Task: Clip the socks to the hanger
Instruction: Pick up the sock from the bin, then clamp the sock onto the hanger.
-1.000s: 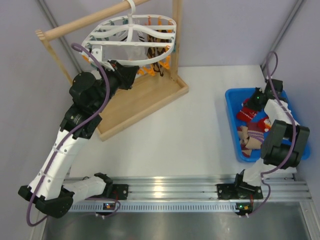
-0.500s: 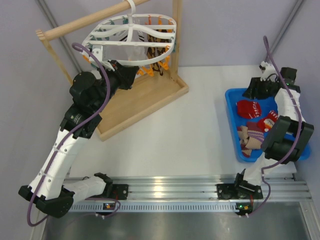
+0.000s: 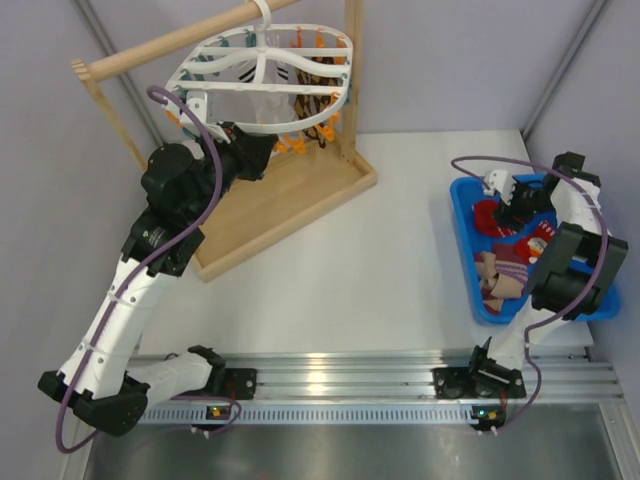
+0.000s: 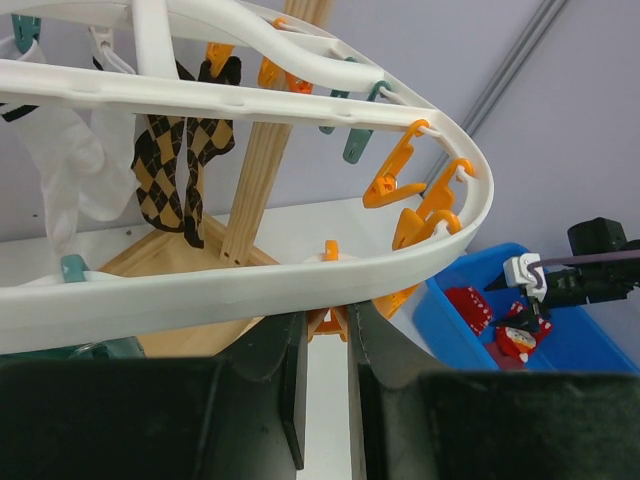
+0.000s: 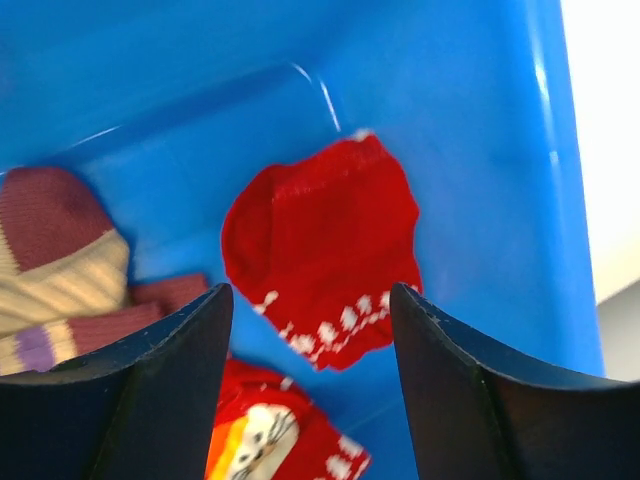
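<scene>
The white oval hanger hangs by its hook from the wooden rod. Its rim crosses the left wrist view, with orange and teal clips dangling from it. My left gripper sits just under the rim, shut on an orange clip. My right gripper hovers open over the blue bin. A red sock with white dots lies below, between the fingers and untouched. A striped sock and a red sock with a cat face lie beside it.
The wooden rod-and-tray rack stands at the back left, its upright post just behind the hanger. A white sock and a brown argyle sock hang clipped on the hanger. The bin wall rises close to my right fingers.
My right gripper has gone from shut to open; it rose toward the bin's far end, then swung back over the red sock. The left arm has not moved.
</scene>
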`<action>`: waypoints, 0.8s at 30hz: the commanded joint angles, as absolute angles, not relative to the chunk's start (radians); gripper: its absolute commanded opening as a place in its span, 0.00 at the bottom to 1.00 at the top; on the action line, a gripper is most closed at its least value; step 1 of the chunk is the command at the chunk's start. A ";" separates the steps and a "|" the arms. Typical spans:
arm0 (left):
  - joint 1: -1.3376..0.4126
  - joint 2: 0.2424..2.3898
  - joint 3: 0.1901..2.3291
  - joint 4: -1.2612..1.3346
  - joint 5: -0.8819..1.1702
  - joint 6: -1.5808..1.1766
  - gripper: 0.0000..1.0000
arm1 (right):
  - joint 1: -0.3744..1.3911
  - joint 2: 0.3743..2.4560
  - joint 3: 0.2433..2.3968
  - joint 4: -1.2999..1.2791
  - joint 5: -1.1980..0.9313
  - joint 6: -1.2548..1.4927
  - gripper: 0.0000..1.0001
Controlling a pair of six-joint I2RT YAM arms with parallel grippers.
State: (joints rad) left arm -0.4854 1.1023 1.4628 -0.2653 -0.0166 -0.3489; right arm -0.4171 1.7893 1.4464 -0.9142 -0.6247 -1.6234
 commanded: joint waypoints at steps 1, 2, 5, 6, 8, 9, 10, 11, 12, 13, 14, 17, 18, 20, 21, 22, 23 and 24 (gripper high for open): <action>-0.472 1.104 1.463 -0.255 -0.034 -0.347 0.00 | -0.370 1.814 1.454 -0.861 -0.635 -1.796 0.63; -0.472 1.106 1.462 -0.256 -0.034 -0.347 0.00 | -0.361 1.827 1.460 -0.856 -0.620 -1.796 0.63; -0.469 1.106 1.463 -0.259 -0.035 -0.345 0.00 | -0.344 1.864 1.468 -0.816 -0.601 -1.809 0.63; -0.469 1.108 1.463 -0.262 -0.035 -0.345 0.00 | -0.341 1.873 1.470 -0.802 -0.594 -1.806 0.63; -0.468 1.109 1.463 -0.264 -0.037 -0.342 0.00 | -0.330 1.904 1.480 -0.792 -0.571 -1.810 0.63; -0.466 1.108 1.463 -0.265 -0.038 -0.345 0.00 | -0.327 1.911 1.483 -0.788 -0.565 -1.812 0.62; -0.466 1.109 1.462 -0.265 -0.040 -0.345 0.00 | -0.321 1.931 1.489 -0.787 -0.558 -1.812 0.62; -0.465 1.111 1.460 -0.267 -0.040 -0.345 0.00 | -0.318 1.939 1.486 -0.779 -0.542 -1.813 0.62; -0.465 1.112 1.460 -0.265 -0.041 -0.345 0.00 | -0.314 1.947 1.482 -0.749 -0.537 -1.813 0.61; -0.462 1.111 1.459 -0.264 -0.041 -0.347 0.00 | -0.313 1.954 1.471 -0.730 -0.532 -1.810 0.60; -0.462 1.112 1.456 -0.265 -0.041 -0.350 0.00 | -0.310 1.957 1.468 -0.712 -0.528 -1.798 0.59; -0.460 1.115 1.454 -0.265 -0.041 -0.350 0.00 | -0.308 1.982 1.483 -0.693 -0.517 -1.779 0.45; -0.459 1.115 1.454 -0.267 -0.041 -0.351 0.00 | -0.308 1.988 1.486 -0.692 -0.514 -1.778 0.38; -0.459 1.117 1.456 -0.265 -0.038 -0.350 0.00 | -0.308 1.993 1.494 -0.692 -0.508 -1.769 0.30; -0.459 1.118 1.456 -0.264 -0.037 -0.350 0.00 | -0.307 1.990 1.499 -0.696 -0.508 -1.764 0.21; -0.457 1.120 1.456 -0.264 -0.035 -0.350 0.00 | -0.308 1.985 1.502 -0.701 -0.509 -1.761 0.17; -0.457 1.120 1.454 -0.261 -0.035 -0.351 0.00 | -0.310 1.979 1.502 -0.704 -0.514 -1.753 0.11; -0.457 1.121 1.456 -0.261 -0.034 -0.351 0.00 | -0.310 1.971 1.503 -0.706 -0.517 -1.750 0.00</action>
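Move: The red sock with the snowflake hem lies about 3 cm ahead of the open right hand, hardly off to either side and some 8 cm below it. On the bin floor at that same height, the Santa sock is roughly 2 cm back and 10 cm to this hand's right, and the brown-beige socks some 11 cm back and 2 cm right. From the left hand, up at the hanger, the red sock is about 11 cm ahead, 46 cm right and 43 cm down. The right hand sinks some 7 cm and reaches about 5 cm forward into the bin, bowing slightly left and coming back, while the wrist turns around 15 degrees, partly counter-clockwise, with its left side dipping. Its fingers stay open on the way down and close nearly shut as it settles, pinching a fold of the red sock near the white-tipped end by the bin's far left corner. ##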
